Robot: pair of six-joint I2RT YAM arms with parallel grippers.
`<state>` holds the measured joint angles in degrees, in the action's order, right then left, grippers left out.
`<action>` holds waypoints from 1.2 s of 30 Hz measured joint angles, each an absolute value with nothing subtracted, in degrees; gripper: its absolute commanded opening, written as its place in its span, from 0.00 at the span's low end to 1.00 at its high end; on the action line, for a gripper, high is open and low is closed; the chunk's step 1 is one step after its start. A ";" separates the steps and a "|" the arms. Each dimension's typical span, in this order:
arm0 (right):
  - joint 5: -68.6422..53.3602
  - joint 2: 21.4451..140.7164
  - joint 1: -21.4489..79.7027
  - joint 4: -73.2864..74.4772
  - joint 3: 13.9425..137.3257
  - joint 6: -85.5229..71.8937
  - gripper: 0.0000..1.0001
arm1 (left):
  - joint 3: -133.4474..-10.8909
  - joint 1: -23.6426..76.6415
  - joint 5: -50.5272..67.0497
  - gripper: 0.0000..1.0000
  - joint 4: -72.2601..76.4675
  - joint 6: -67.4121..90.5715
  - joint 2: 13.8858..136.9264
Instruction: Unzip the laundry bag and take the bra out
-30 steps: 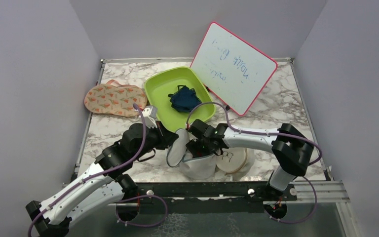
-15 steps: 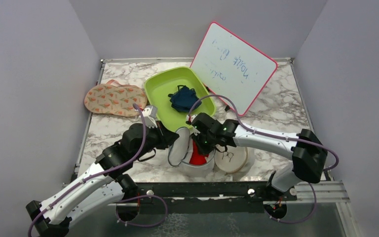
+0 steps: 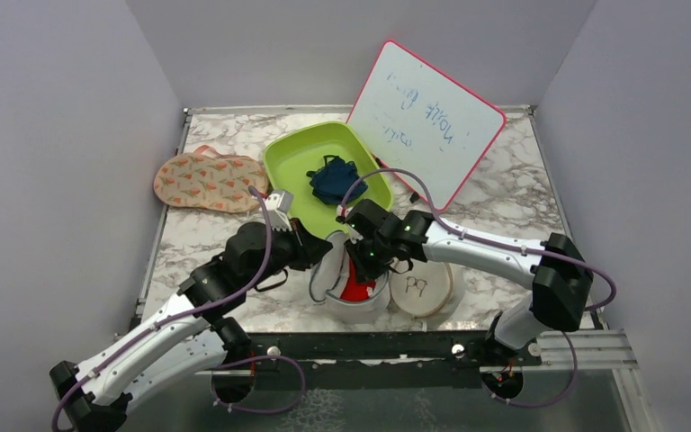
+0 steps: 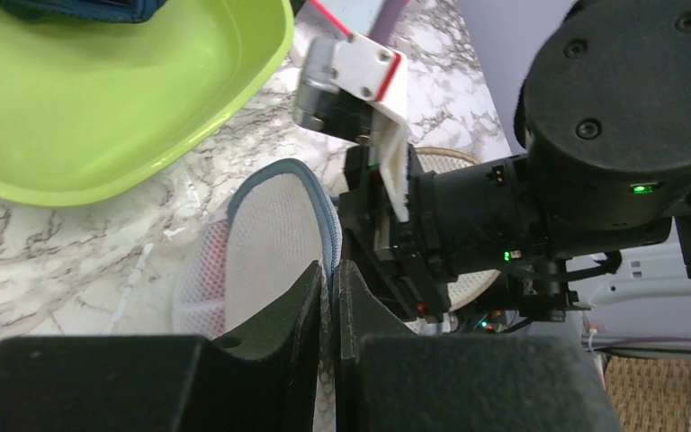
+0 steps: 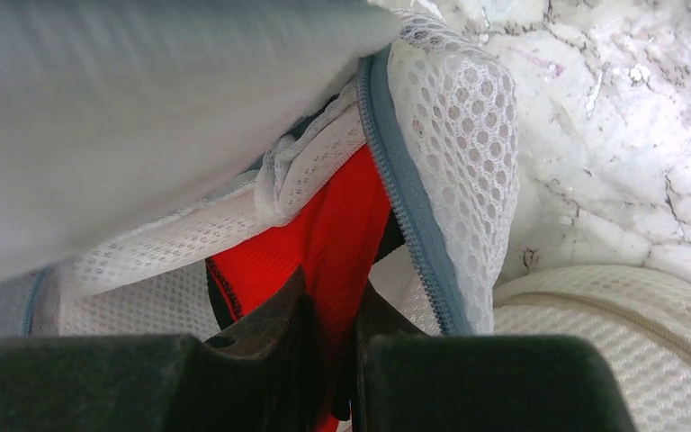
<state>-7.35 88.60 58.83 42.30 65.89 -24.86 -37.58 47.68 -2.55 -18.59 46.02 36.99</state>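
The white mesh laundry bag (image 3: 351, 301) with a grey-blue zip rim sits near the table's front, unzipped, its lid (image 3: 326, 268) raised. My left gripper (image 3: 317, 258) is shut on the lid's rim (image 4: 324, 216), holding it up. My right gripper (image 3: 357, 270) reaches into the open bag and is shut on the red bra (image 5: 324, 234), which also shows in the top view (image 3: 356, 286) inside the bag. The bra has a dark trimmed edge. The zip (image 5: 405, 198) runs beside the bra in the right wrist view.
A beige round disc (image 3: 421, 288) with a glasses mark lies right of the bag. A green tray (image 3: 290, 162) holding a dark blue garment (image 3: 333, 180) stands behind. A patterned pouch (image 3: 207, 180) lies back left. A whiteboard (image 3: 427, 121) leans at the back.
My right gripper has come up inside the bag with the red bra, which was mostly hidden a second ago. The left gripper still holds the lid up.
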 measured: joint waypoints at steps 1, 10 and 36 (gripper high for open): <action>-7.40 89.34 58.83 42.35 66.59 -25.26 0.08 | -37.58 47.68 -1.78 0.00 -17.93 45.82 37.39; -2.02 88.55 58.81 42.70 67.09 -27.44 0.07 | -37.08 47.68 1.34 0.00 -15.97 44.23 39.20; -7.79 79.85 58.81 30.17 56.58 -21.67 0.08 | -43.38 47.64 -19.18 0.50 -35.64 41.12 45.10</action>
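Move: In the left fingers is the open lid of the laundry bag, its middle about 6 cm below and 5 cm back; the bag lies some 8 cm back, 9 cm right and 17 cm below. The right hand keeps the red garment, middle about 3 cm down, 4 cm left and 1 cm back; from it the green tray lies roughly 28 cm ahead, 12 cm left, 9 cm lower, and the second mesh bag 12 cm right, 2 cm back, 5 cm lower. Giving up the lid: the left hand first dips under 2 cm right, then swings back left, ending about 5 cm left, 5 cm lower and slightly forward, tipping its fingers some 20 degrees steeper and opening them nearly halfway around the lid's zipped edge. The right keeps its pinch on the red garment in the bag's mouth, wagging forward, right and back, then left, to end about a centimetre higher. ##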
